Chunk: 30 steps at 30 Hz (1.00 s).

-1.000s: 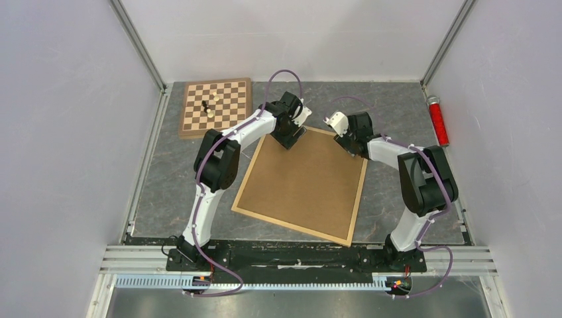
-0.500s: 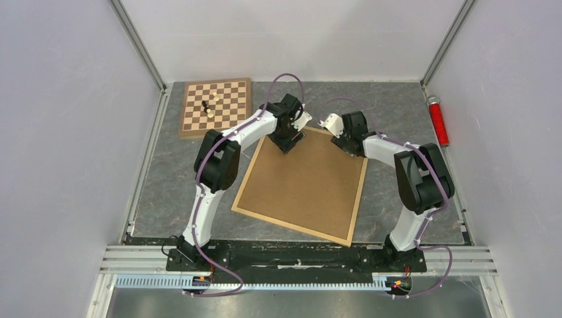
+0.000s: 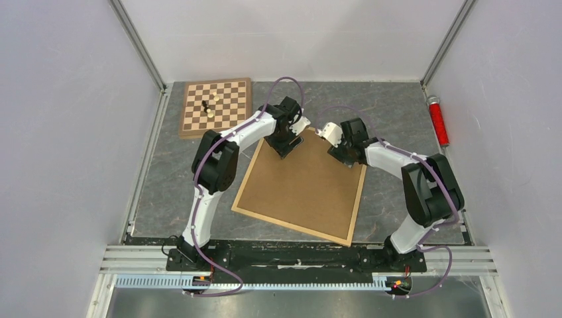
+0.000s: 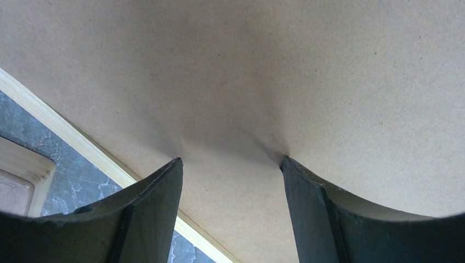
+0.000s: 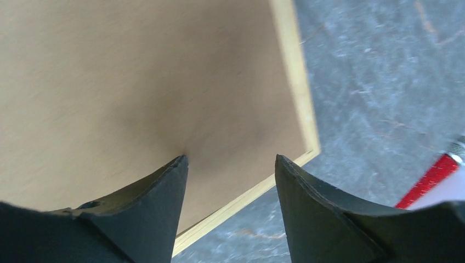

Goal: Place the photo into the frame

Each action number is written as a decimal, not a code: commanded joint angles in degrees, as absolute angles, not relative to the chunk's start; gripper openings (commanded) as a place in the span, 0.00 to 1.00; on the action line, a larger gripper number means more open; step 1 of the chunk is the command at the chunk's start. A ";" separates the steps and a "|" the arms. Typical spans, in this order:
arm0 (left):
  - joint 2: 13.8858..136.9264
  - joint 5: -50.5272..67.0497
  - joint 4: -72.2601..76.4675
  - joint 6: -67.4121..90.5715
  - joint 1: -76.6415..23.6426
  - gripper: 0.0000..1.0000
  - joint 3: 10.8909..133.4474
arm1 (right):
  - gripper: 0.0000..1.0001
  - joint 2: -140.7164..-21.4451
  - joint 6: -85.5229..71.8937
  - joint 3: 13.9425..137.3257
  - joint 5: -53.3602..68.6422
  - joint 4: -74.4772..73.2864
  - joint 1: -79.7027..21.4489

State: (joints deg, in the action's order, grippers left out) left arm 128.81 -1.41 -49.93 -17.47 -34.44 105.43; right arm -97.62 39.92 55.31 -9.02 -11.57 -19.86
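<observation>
The frame [image 3: 358, 199], light wood with a narrow border, lies flat on the table with a brown backing board [image 3: 301, 182] filling it. The photo is hidden. My left gripper [image 3: 286, 147] points down at the board's far left corner. It is open, and in the left wrist view [image 4: 230, 160] both fingertips touch the board [image 4: 274, 71] beside the frame's rail [image 4: 66, 134]. My right gripper [image 3: 337, 154] is open over the far right corner. In the right wrist view [image 5: 230, 158] it holds nothing, one fingertip over the board [image 5: 137, 71] and the other just inside the rail [image 5: 293, 71].
A wooden chessboard [image 3: 216, 106] with a few pieces lies at the back left, its corner [image 4: 22, 175] close to the frame. A red cylinder [image 3: 437, 120] lies along the right edge. Grey walls enclose the table on three sides.
My right gripper has moved slightly nearer, from beyond the frame's far corner onto it, and its jaws have widened. The left gripper has stayed on the board.
</observation>
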 commanded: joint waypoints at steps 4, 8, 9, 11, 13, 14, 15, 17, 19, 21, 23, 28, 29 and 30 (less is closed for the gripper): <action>127.03 2.96 -55.65 -15.70 -31.75 0.74 103.62 | 0.66 -90.99 32.85 49.61 -1.61 -22.84 -18.78; 124.02 3.85 -50.31 -12.18 -30.87 0.74 103.74 | 0.66 -88.57 30.32 49.10 -1.66 -16.53 -16.66; 123.61 3.40 -48.72 -11.32 -30.85 0.74 104.00 | 0.66 -88.61 29.60 49.30 -1.37 -14.59 -16.12; 123.93 1.79 -46.16 -9.79 -30.85 0.74 105.35 | 0.66 -89.46 28.30 50.38 -0.28 -11.85 -15.03; 124.89 0.23 -44.10 -8.07 -30.85 0.74 107.25 | 0.66 -91.02 26.84 52.30 -0.17 -9.66 -14.21; 125.35 -1.00 -42.62 -7.09 -30.87 0.74 108.00 | 0.66 -91.84 26.16 52.98 1.54 -8.52 -13.78; 125.71 -2.00 -41.22 -6.28 -30.87 0.74 108.24 | 0.66 -92.48 25.53 53.52 1.96 -6.99 -13.55; 126.28 -2.77 -38.03 -4.86 -30.88 0.75 108.90 | 0.66 -94.22 24.91 54.74 2.27 -4.90 -13.39; 127.38 -3.33 -36.53 -3.31 -30.84 0.75 110.66 | 0.66 -95.97 24.37 55.90 2.81 -3.24 -13.27; 128.63 -3.68 -35.39 -2.24 -30.85 0.75 112.59 | 0.66 -97.65 23.68 57.01 2.96 -1.80 -13.06; 130.42 -3.84 -35.07 -1.40 -30.93 0.75 115.27 | 0.65 -99.22 22.96 57.75 3.15 -0.48 -12.86; 136.67 -4.14 -37.57 -0.90 -31.28 0.75 123.52 | 0.65 -101.99 21.33 59.48 4.21 2.30 -12.06; 138.08 -4.64 -38.04 -1.12 -31.46 0.75 124.90 | 0.65 -102.12 20.91 59.44 4.70 2.93 -11.91; 139.54 -5.23 -38.62 -1.26 -31.63 0.75 126.55 | 0.65 -102.28 20.65 59.45 5.20 3.29 -11.74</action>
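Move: From the left hand, low over the brown backing board, the frame's far left corner lies about 14 cm ahead and 3 cm left, its left edge 8 cm straight left, and the chessboard's middle 19 cm ahead and 27 cm left. From the right hand the frame's far right corner is some 6 cm ahead and 6 cm right, the red tube 16 cm ahead and 35 cm right. All lie 1–2 cm below the hands. Lift the left fingertips off the backing board and, after a slight leftward drift, swing them about 10 cm forward and 4 cm right, up 5 cm, towards the frame's far edge, tips tilting forward. Sweep the right hand level, back 4–5 cm, then forward nearly 9 cm towards the far edge, its left side rolling up some 20 degrees. Both grippers stay open. ##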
